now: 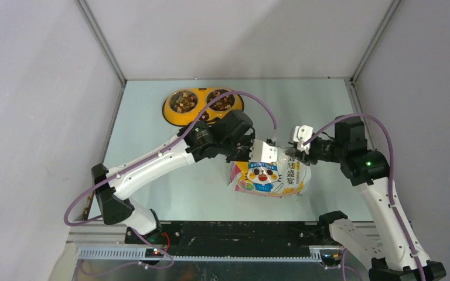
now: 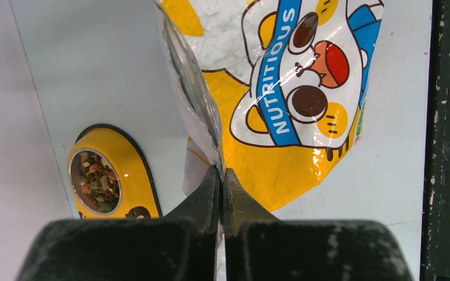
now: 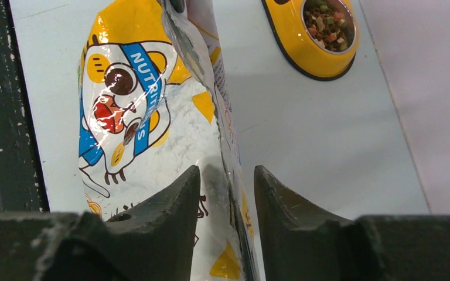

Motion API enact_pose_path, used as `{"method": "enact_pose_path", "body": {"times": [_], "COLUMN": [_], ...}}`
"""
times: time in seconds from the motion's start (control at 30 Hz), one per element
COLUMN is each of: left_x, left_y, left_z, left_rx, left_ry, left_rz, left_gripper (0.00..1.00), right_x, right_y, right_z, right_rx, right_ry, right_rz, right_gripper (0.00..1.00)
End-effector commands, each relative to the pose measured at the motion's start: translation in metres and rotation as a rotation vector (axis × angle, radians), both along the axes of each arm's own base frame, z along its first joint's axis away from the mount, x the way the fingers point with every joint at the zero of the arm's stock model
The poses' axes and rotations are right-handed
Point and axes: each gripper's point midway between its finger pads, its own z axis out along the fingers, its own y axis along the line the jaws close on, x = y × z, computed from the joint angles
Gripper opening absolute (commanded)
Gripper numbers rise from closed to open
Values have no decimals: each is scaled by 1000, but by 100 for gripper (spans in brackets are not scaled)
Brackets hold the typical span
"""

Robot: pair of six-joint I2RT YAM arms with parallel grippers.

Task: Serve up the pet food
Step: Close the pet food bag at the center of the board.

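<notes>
The pet food bag (image 1: 269, 177), glossy yellow and white with a cartoon cat, hangs upright over the table's near middle. My left gripper (image 2: 221, 172) is shut on the bag's (image 2: 281, 158) top seam, its place in the top view (image 1: 262, 153) being at the bag's upper left. At the bag's upper right, my right gripper (image 1: 293, 154) is open. Its fingertips (image 3: 227, 170) straddle the bag's (image 3: 152, 129) top edge with a gap on the right side. Pet food (image 1: 183, 101) (image 1: 221, 100) fills both bowls of the yellow feeder (image 1: 202, 114); kibble (image 2: 95, 181) (image 3: 329, 20) also shows in both wrist views.
The yellow feeder (image 2: 126, 175) (image 3: 304, 50) sits at the table's far middle, behind the left arm. Grey walls close in the left, right and back. A black rail (image 1: 228, 231) runs along the near edge.
</notes>
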Motion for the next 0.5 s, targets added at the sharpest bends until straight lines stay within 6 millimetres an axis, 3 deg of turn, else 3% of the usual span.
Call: {"method": "enact_pose_path", "body": {"times": [0.0,0.27,0.37,0.47], "left_x": [-22,-27,-29,-30], "left_y": [37,35,37,40], "left_z": [-34,-35,-36,-37], "left_rx": [185,188,201,213], "left_ry": [80,106,114,113], "left_rz": [-16,-37,-42,-50], "left_gripper": [0,0,0,0], "right_x": [-8,-13,-9,-4], "right_y": [6,14,15,13], "right_z": [-2,-2,1,1], "right_rx": [17,57,72,75], "right_ry": [-30,-36,-43,-41], "right_rz": [72,134,123,99], "right_gripper": [43,34,17,9]}}
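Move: The pet food bag's top rim already runs between my half-open right fingers; the spot they will shut on is about 1 cm back and 1 cm left of that hand. The rim's left end, which my left hand holds, is some 12 cm left and 3 cm lower. The bag's middle is roughly 5 cm back, 7 cm right and 12 cm below my left hand. From that hand, the bowl stand lies 16 cm ahead, 15 cm left, 22 cm down. I close my right fingers from about half open to nearly shut, pinching the bag's top rim between their tips, while that hand slides about 1 cm left along the rim, easing back first, and turns some 5 degrees counter-clockwise. My left hand keeps its pinch on the rim's left end and sinks about 1 cm. ##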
